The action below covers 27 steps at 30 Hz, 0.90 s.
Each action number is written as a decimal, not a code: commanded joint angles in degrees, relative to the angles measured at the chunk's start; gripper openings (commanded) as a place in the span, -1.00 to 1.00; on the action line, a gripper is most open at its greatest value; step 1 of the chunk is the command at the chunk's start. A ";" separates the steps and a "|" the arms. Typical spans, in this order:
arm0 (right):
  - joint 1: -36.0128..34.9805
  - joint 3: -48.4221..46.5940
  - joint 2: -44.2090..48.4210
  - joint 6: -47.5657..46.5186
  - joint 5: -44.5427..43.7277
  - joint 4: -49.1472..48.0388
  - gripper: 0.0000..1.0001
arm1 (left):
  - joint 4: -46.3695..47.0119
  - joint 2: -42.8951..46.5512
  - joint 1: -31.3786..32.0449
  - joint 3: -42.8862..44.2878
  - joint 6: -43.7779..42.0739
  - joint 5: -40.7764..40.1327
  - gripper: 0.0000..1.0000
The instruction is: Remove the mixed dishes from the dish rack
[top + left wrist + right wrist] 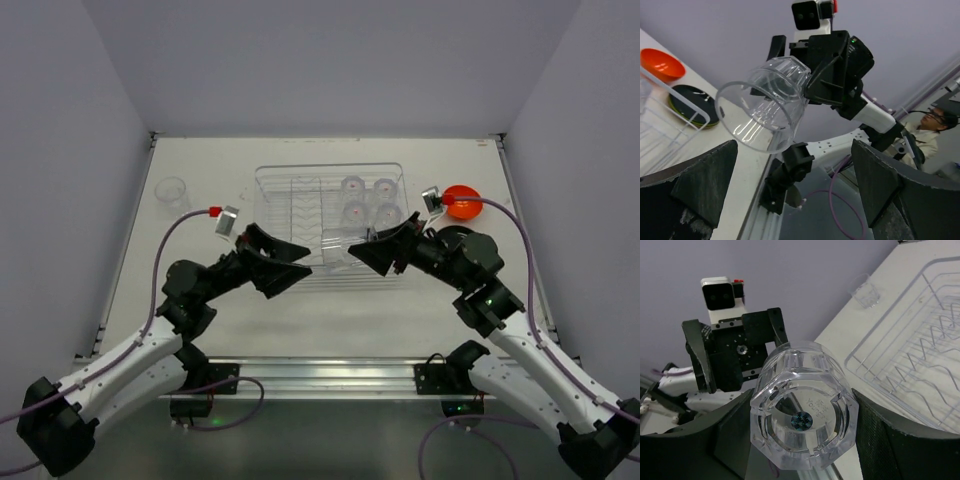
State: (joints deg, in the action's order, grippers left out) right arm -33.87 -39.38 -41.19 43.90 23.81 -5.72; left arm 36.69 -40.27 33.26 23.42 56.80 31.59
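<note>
My right gripper (803, 426) is shut on a clear cup (802, 412), gripping it by the sides with its base toward the camera. From above, this cup (338, 249) hangs over the front edge of the dish rack (275, 180). My left gripper (299, 263) faces it from close by, open and empty. In the left wrist view the held cup (764, 107) shows its open mouth above and between the wide-apart fingers (700, 180). Several clear cups (352, 187) stand in the rack's right part. An orange bowl (463, 202) and a dark plate (690, 104) lie on the table right of the rack.
Another clear cup (172, 192) stands upright on the table left of the rack, also seen as a small cup (865, 290) in the right wrist view. The rack's ribbed plate slots (930, 340) hold nothing. White walls close in the table on three sides.
</note>
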 commanded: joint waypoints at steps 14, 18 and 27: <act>-0.23 7.03 0.23 5.23 11.17 -25.31 -0.53 | 19.91 -15.19 19.65 5.41 -0.90 -10.41 -0.98; -0.23 8.43 3.22 5.23 10.29 -24.26 -0.49 | 19.57 -13.53 20.53 4.36 -1.95 -11.29 -1.00; 0.03 -2.10 9.54 -7.15 -32.38 19.99 0.98 | -42.46 -4.28 19.14 25.48 -27.60 -38.94 -1.00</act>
State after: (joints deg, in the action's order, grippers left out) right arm -34.26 -36.07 -33.32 42.72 15.97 -4.58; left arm 19.79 -46.78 53.89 36.56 42.37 8.32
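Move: The clear glass, held by its base in the right fingers with its rim towards the left hand, has its middle about 10 cm right, 4 cm ahead and 1 cm above the left hand. From the right hand, the glass lies 4 cm left and 2 ahead; the left gripper, some 14 left and 2 back. The nearest racked glass stands 22 ahead, 12 right of the left hand and 24 down, the dish rack's middle 24 ahead, 7 right and 27 down. The left fingers shut on the glass's wall at the rim, after that open hand reaches about 7 cm right and some 4 cm back. Meanwhile the right hand eases back about 3.5 cm, still gripping the base, then opens, lets go and withdraws forward and right; the left, keeping its pinch, swings forward with a counter-clockwise turn of some 15 degrees. ##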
